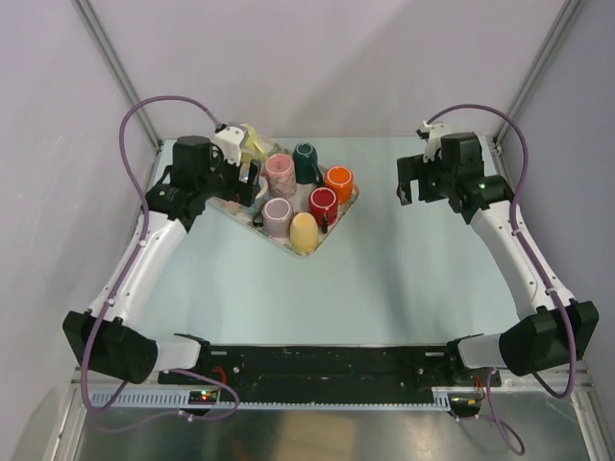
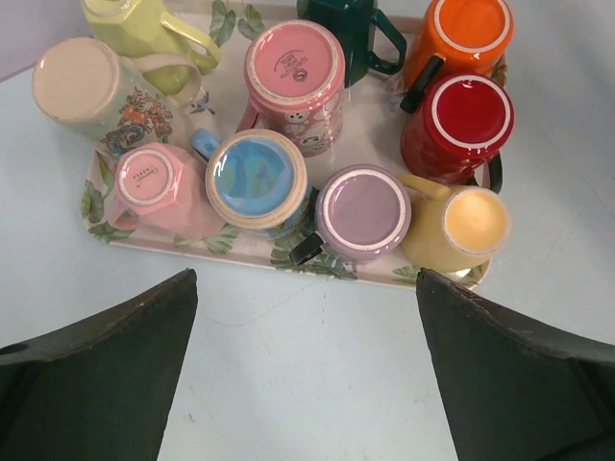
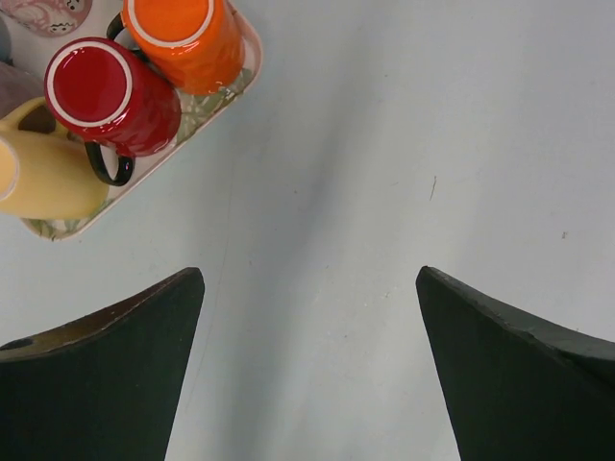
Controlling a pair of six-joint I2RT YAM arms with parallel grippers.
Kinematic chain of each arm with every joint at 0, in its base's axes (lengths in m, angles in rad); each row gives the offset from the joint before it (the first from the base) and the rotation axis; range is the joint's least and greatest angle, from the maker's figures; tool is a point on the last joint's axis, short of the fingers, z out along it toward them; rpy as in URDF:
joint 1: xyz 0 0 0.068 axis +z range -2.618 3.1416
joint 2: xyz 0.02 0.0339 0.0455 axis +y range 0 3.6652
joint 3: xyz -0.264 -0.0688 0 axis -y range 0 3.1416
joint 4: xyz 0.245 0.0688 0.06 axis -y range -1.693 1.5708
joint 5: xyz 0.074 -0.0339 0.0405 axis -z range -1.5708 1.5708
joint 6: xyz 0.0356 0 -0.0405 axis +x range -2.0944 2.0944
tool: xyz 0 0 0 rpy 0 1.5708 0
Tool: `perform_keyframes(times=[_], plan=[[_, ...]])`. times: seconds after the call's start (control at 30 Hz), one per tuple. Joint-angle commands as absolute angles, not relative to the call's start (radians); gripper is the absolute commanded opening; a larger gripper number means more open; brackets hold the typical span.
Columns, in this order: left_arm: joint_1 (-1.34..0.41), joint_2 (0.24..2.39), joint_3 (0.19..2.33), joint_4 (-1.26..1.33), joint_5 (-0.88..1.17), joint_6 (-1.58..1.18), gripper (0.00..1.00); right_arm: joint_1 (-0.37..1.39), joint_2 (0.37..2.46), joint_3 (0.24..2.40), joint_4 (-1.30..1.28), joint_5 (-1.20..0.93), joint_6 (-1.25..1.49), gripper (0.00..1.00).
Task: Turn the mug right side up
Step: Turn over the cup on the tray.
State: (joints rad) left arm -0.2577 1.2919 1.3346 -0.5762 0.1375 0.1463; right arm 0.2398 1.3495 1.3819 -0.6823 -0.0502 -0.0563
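Note:
Several mugs stand bottom-up on a leaf-patterned tray [image 1: 348, 207]. In the left wrist view they are cream floral [image 2: 77, 82], tall pink [image 2: 293, 67], small pink [image 2: 154, 182], blue [image 2: 255, 178], purple [image 2: 363, 211], yellow [image 2: 471, 221], red [image 2: 471, 110], orange [image 2: 471, 29] and dark green [image 2: 346, 19]. My left gripper [image 1: 248, 182] is open and empty; it hangs above the table [image 2: 306, 288] just before the tray's near edge. My right gripper [image 1: 415, 187] is open and empty over bare table [image 3: 307, 279], right of the tray. The red [image 3: 91, 82] and orange [image 3: 173, 19] mugs show at its upper left.
A yellow-green mug [image 2: 144, 24] sits at the tray's far left corner; I cannot tell which way up it is. The tray rim [image 2: 240, 245] runs across the left wrist view. Grey walls with metal posts close in the back and sides of the pale table [image 1: 423, 269].

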Motion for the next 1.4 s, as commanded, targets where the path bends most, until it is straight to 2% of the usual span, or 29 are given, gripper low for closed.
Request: perform_keyframes(times=[0.0,0.17,0.33,0.57,0.9,1.03,1.2,1.37], plan=[[-0.263,1.262,1.305,-0.564,0.180,0.125,1.00,0.248,1.358,1.382,-0.653,-0.098,-0.081,0.99],[-0.263,1.234,1.260,-0.565,0.276,0.135,1.00,0.283,1.394,1.388,-0.709,-0.284,-0.246,0.99],[-0.263,1.210,1.221,-0.569,0.321,0.156,1.00,0.347,1.469,1.405,-0.690,-0.310,-0.293,0.99],[-0.263,1.142,1.123,-0.580,0.235,0.244,1.00,0.460,1.637,1.508,-0.596,-0.143,-0.182,0.98],[-0.263,1.055,1.020,-0.582,0.169,0.291,1.00,0.535,1.901,1.716,-0.574,-0.062,0.031,0.79],[-0.261,1.047,1.009,-0.582,0.166,0.300,1.00,0.570,1.995,1.792,-0.550,0.099,0.080,0.77],[-0.261,1.057,1.013,-0.583,0.179,0.297,1.00,0.594,2.083,1.866,-0.552,0.115,0.106,0.75],[-0.261,1.059,1.016,-0.582,0.181,0.292,1.00,0.608,2.105,1.860,-0.559,0.137,0.114,0.77]])
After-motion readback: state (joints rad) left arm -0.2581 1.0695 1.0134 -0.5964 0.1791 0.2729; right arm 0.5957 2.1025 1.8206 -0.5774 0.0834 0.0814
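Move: The red mug, bottom up on the tray, lies some 22 cm to the right hand's left, about 9 cm ahead and 20 cm below. The orange mug stands roughly 7 cm farther out than it and 5 cm to its right; the yellow mug is about 7 cm nearer the base and 5 cm to its left. From the left hand the red mug is some 20 cm to the right, 10 cm ahead and 22 cm below. Empty and heading for the upturned red mug, the right hand sweeps about 20 cm left, sinking some 14 cm, and swings forward in the second half to arrive just over the mug. Its wrist turns counter-clockwise and partly back while the fingertips tip down some 10 degrees and the fingers close by a quarter. The left hand, wide open, draws back and down from the tray; no contact can be seen. ##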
